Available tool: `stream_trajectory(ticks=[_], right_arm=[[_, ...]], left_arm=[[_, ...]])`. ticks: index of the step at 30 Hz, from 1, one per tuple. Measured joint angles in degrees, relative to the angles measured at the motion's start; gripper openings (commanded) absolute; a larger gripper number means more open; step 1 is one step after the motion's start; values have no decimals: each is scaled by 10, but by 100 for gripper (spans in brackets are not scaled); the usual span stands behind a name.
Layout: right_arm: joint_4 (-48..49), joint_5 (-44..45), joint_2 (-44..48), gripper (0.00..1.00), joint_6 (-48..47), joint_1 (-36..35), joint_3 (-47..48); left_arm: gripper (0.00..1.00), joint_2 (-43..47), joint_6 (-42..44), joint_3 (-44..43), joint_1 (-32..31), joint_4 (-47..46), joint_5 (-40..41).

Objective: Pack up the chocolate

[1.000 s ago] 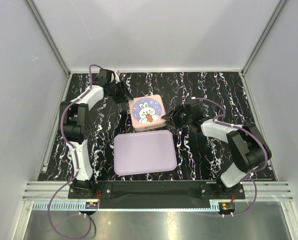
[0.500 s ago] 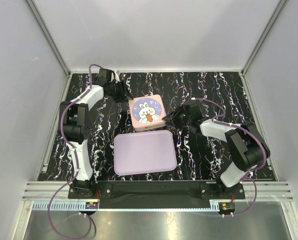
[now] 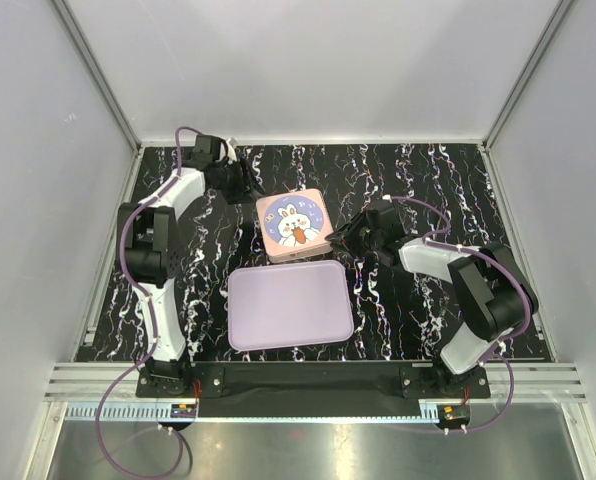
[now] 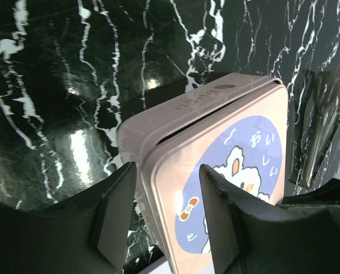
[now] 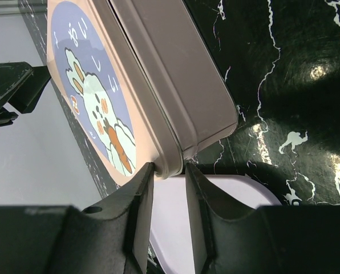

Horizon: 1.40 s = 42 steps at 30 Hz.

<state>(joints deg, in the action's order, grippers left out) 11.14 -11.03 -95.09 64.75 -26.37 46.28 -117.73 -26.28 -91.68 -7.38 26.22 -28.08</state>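
Observation:
The chocolate is out of view; no piece shows in any frame. A pink square tin (image 3: 294, 226) with a bunny lid sits slightly ajar at the table's middle. My left gripper (image 3: 250, 190) is at its far left corner, and in the left wrist view this gripper (image 4: 169, 171) stands open, straddling the lid's edge (image 4: 150, 171) with gaps on both sides. My right gripper (image 3: 336, 238) is at the tin's right corner. In the right wrist view its jaws (image 5: 169, 168) pinch the lid's rim (image 5: 171, 154) at the corner, both fingertips against it.
A lavender tray (image 3: 290, 305) lies just in front of the tin, bare inside, its far right corner by my right fingers (image 5: 175, 228). The black marbled table (image 3: 428, 180) is walled by white panels at the back and on both sides.
My right gripper has dipped a little at the tin's corner and narrowed its jaws onto the lid rim. The left jaws have widened a little. The tin has not moved.

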Motion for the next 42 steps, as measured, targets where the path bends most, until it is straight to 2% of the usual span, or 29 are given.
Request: stream_trajectory(ticks=[6, 10, 13, 16, 19, 20, 24, 42], right_arm=[[2, 7, 1, 33, 0, -2, 0], [2, 9, 1, 33, 0, -2, 0], [2, 10, 1, 32, 0, -2, 0], [2, 11, 1, 32, 0, -2, 0], [3, 11, 1, 32, 0, -2, 0], [3, 12, 1, 31, 0, -2, 0], [5, 15, 1, 31, 0, -2, 0], [7, 25, 1, 32, 0, -2, -1]], left_arm=[[56, 2, 8, -2, 16, 20, 24], [54, 26, 8, 19, 22, 20, 34], [48, 58, 8, 46, 22, 15, 33], [38, 82, 6, 73, 21, 0, 24], [20, 86, 1, 89, 20, -14, 8], [12, 86, -2, 94, 20, -17, 5], [0, 85, -9, 98, 16, -17, 4], [0, 14, -30, 79, -23, 10, 35]])
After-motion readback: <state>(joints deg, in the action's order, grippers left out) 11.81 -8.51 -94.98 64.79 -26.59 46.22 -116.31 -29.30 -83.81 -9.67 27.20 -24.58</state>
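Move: The chocolate tin, lid on, has its middle about 7 cm back and 7 cm right of the left hand, some 6 cm lower; the half-open left fingers are over its far-left corner. From the right hand, at the tin's near-right corner, that middle is roughly 5 cm ahead, 7 cm left and 3 cm below. The empty tray's middle lies about 28 cm back, 6 cm right and 9 cm below the left hand. Leftward about 3 cm off the tin's far-left corner, the left hand then rises slightly and draws back while its fingers shut fully. Closed, it dips roughly 5 cm, easing back and right with the fingers tipping about 10 degrees steeper, until the tips come close against the tin's left side. The right fingers stay at the near-right corner. ##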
